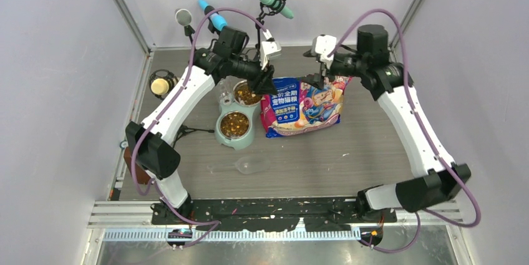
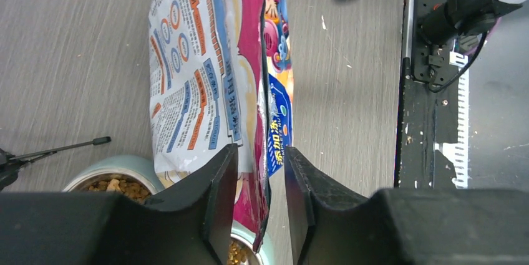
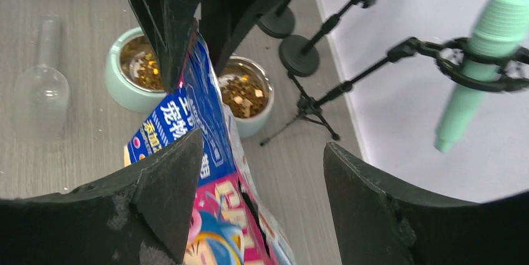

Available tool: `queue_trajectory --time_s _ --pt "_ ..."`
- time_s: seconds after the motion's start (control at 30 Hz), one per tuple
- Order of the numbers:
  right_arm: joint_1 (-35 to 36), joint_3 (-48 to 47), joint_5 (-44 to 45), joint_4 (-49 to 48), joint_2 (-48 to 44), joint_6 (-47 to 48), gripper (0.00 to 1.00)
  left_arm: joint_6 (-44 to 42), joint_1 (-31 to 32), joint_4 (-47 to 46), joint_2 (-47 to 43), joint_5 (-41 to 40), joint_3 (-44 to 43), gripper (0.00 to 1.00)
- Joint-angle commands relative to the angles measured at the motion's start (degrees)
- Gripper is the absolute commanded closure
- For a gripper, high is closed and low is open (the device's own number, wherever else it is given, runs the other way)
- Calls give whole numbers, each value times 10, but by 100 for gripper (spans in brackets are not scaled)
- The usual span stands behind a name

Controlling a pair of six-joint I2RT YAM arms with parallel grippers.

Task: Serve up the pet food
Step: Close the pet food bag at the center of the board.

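Note:
The pink, white and blue pet food bag stands at the table's middle. Brown kibble fills both steel bowls of the mint-green feeder to its left, and shows in the right wrist view. My left gripper straddles the bag's top left corner. In the left wrist view its jaws are slightly apart, with the bag edge between them and a small gap showing. My right gripper is wide open over the bag's top edge, which runs near its left finger.
A clear plastic scoop lies on the table in front of the feeder. Three microphones on stands and a yellow object stand along the back and left. White walls close in the sides.

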State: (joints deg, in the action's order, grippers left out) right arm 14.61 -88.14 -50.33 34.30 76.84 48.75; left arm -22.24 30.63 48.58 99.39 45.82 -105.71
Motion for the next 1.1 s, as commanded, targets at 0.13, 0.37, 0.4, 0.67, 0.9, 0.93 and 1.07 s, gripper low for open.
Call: queue_trajectory --time_s 0.13,0.37,0.4,0.67,0.9,0.93,1.07 --pt "53 -102 -29 66 98 35 30 18 0 -32 -14 -22 -19 71" --pt "73 -179 -15 194 162 107 40 16 0 -29 -10 -17 -20 80" --pt "74 -182 -11 199 164 110 40 16 0 -29 -9 -15 -20 82" --pt "98 -179 31 186 181 109 54 20 -7 -29 -8 0 -18 100" --pt "105 -169 78 184 180 117 91 12 -13 -33 -17 2 -6 100" --pt "106 -168 97 188 178 120 93 11 -15 -35 -18 2 -4 100" --pt "107 -181 169 240 183 148 95 6 -24 -41 -26 4 5 100"
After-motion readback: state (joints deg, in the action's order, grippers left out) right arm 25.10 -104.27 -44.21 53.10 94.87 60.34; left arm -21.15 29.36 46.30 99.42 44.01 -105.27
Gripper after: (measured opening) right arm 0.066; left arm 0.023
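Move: The bag's top edge already stands between the left hand's part-open fingers, its near-corner stretch within about 1 cm of the hand point. From the right hand, the stretch of that edge it goes for is about 6 cm left, 1 cm ahead and 6 cm below; the left gripper is some 10 cm left, level fore and aft, and 6 cm lower. From the left hand, the far bowl is roughly 10 cm ahead and 7 cm left, the near bowl 2 cm back and 12 cm left, both 22 cm below. Leftward and down, about 6 cm each, the right hand comes in beside the left gripper, its fingers tipping farther down and swinging counter-clockwise some 10 degrees, then shutting from wide open to pinch the bag's top edge. The left fingers close on the edge first, the left hand easing about 1.5 cm forward. ##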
